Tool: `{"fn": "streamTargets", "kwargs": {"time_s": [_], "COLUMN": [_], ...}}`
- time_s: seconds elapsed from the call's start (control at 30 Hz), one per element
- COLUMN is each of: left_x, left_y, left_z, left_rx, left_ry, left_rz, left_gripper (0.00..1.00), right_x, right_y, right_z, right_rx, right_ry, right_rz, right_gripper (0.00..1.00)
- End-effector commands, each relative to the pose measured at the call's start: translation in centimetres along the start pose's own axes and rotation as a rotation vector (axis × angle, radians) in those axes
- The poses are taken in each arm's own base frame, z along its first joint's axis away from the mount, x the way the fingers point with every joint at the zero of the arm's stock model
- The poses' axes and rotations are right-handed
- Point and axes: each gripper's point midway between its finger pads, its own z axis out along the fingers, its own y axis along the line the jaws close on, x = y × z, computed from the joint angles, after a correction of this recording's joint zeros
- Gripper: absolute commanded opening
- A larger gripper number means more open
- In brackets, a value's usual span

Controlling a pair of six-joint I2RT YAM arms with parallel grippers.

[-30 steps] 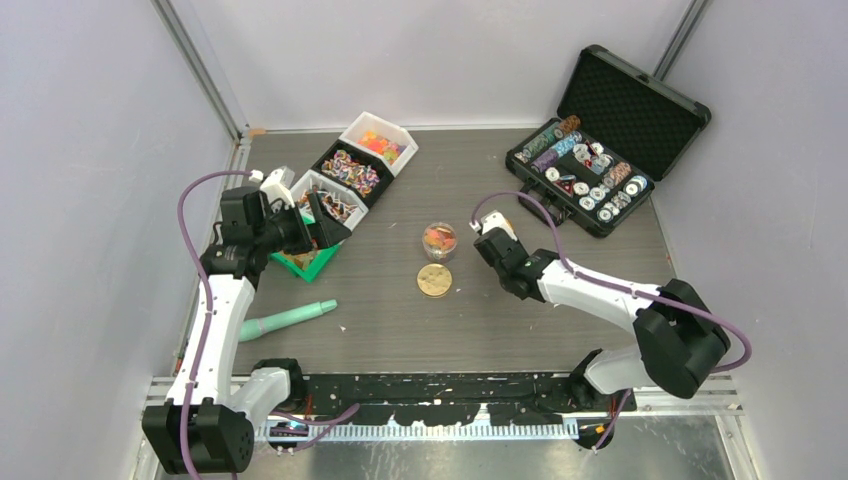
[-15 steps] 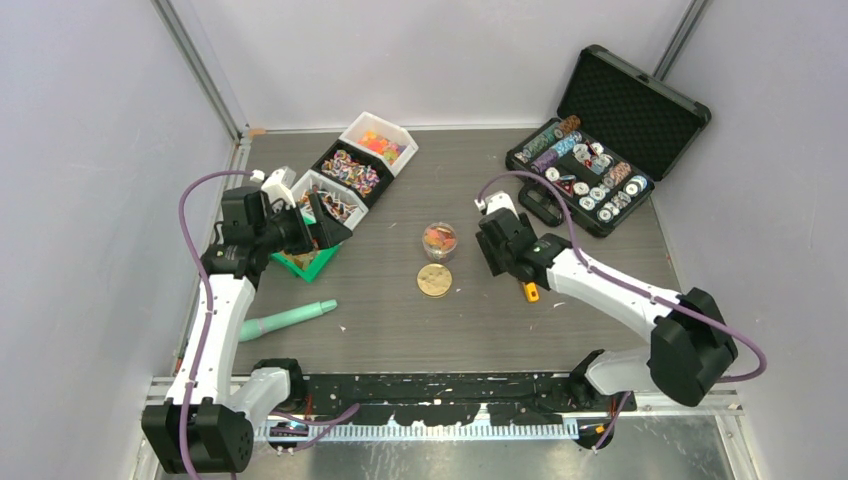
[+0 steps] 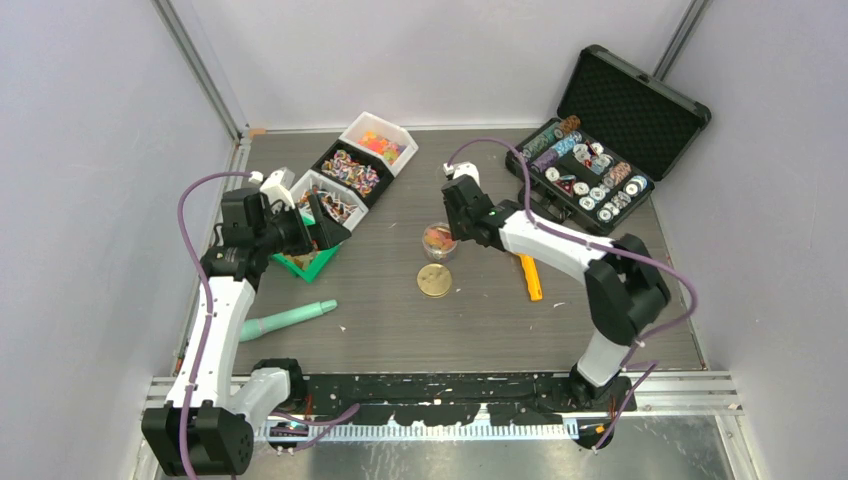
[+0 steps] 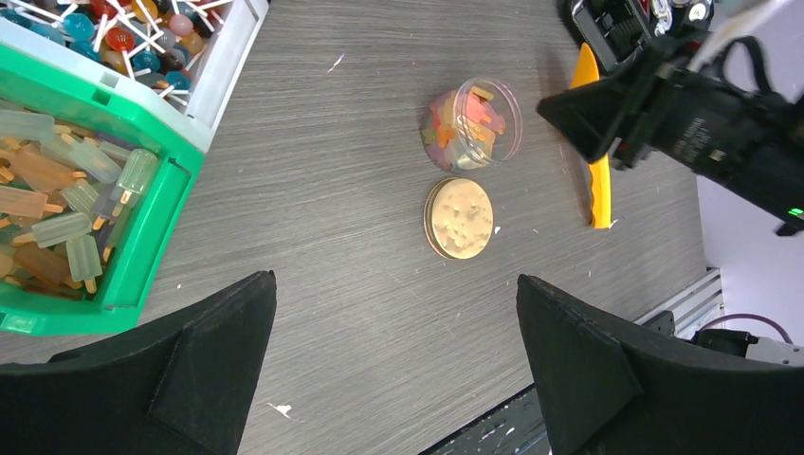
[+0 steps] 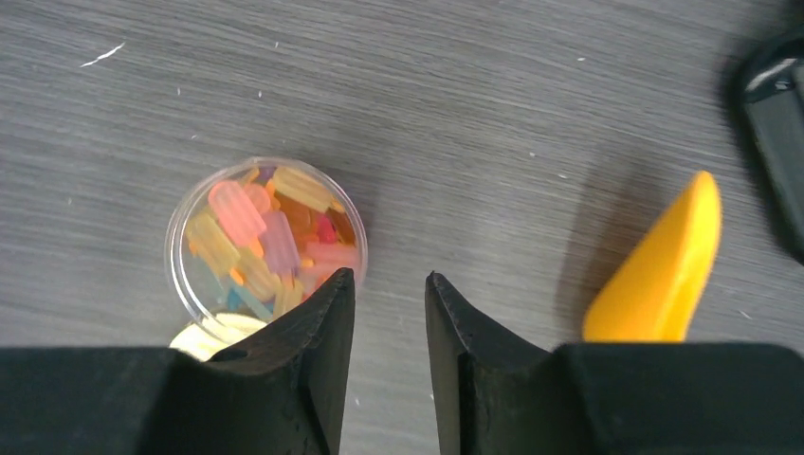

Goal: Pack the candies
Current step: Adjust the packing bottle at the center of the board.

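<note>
The candies fill several bins at the back left: orange-yellow ones (image 3: 380,143), striped ones (image 3: 350,170) and pale popsicle shapes in a green bin (image 4: 57,218). More candies sit in a small clear jar (image 3: 438,240) (image 5: 265,242) at mid-table. My right gripper (image 3: 457,215) (image 5: 389,289) hovers just right of the jar, jaws a narrow gap apart with nothing between them. The orange scoop (image 3: 528,277) (image 5: 664,270) lies flat on the table to its right. My left gripper (image 3: 322,225) (image 4: 393,284) hangs wide open and empty by the green bin.
A flat gold disc (image 3: 434,280) (image 4: 460,218) lies just in front of the jar. An open black case of poker chips (image 3: 585,170) stands at the back right. A teal tool (image 3: 285,320) lies near the left arm. Grey walls close in both sides.
The right gripper let go of the orange scoop, which now lies on the table, and swung back and left to the jar. The left arm has not moved.
</note>
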Motion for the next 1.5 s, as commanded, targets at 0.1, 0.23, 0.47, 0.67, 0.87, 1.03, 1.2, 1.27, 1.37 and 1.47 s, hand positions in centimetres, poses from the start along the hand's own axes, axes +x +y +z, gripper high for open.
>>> {"fn": "streamTargets", "kwargs": {"time_s": [0.1,0.23,0.47,0.67,0.87,1.03,1.2,1.27,1.37,1.47], "left_x": [-0.4,-0.4,-0.4,-0.5,-0.5,-0.5,-0.5,-0.5,-0.5,-0.5], "left_y": [-0.3,-0.2,-0.3,-0.2,-0.3,-0.3,-0.3,-0.2,-0.1,-0.1], "left_z": [-0.4,-0.4,-0.2,-0.3,-0.3,-0.4,-0.4,-0.4,-0.4,-0.4], "left_rx": [0.001,-0.002,0.005,-0.002,0.0,-0.001,0.0,-0.004,-0.009,-0.012], "left_ry": [-0.028,-0.027,-0.023,-0.027,-0.03,-0.033,-0.033,-0.035,-0.036,-0.034], "left_rz": [0.034,0.034,0.03,0.03,0.029,0.03,0.031,0.031,0.031,0.031], "left_gripper": [1.0,1.0,1.0,1.0,1.0,1.0,1.0,1.0,1.0,1.0], "right_x": [-1.2,-0.2,-1.9,-1.1,1.2,-1.6,-1.7,0.0,2.9,3.9], "right_y": [2.7,2.0,2.6,3.0,2.5,3.1,2.7,2.3,1.5,1.1], "right_z": [4.3,4.6,1.8,2.8,4.4,2.2,2.3,3.5,5.5,5.8], "right_rx": [-0.044,-0.027,-0.142,-0.187,-0.165,-0.228,-0.219,-0.193,-0.134,-0.108], "right_ry": [0.005,0.036,0.01,0.024,0.112,0.018,-0.015,0.009,0.075,0.102], "right_rz": [0.057,0.089,0.164,0.171,0.153,0.181,0.185,0.173,0.147,0.145], "right_gripper": [0.31,0.08,0.01,0.01,0.0,0.01,0.01,0.0,0.0,0.01]}}
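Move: The packing bottle stands about 5 cm left of the right hand, 1 cm ahead and 5 cm below. Its gold lid lies roughly 7 cm back of the bottle, and the yellow scoop some 10 cm right of the right hand, 4 cm back and 7 cm below. From the left hand the bottle is about 10 cm ahead, 18 cm right and 15 cm below. The right hand sinks about 6 cm beside the bottle, shuts its fingers and bears on the bottle's right side. ##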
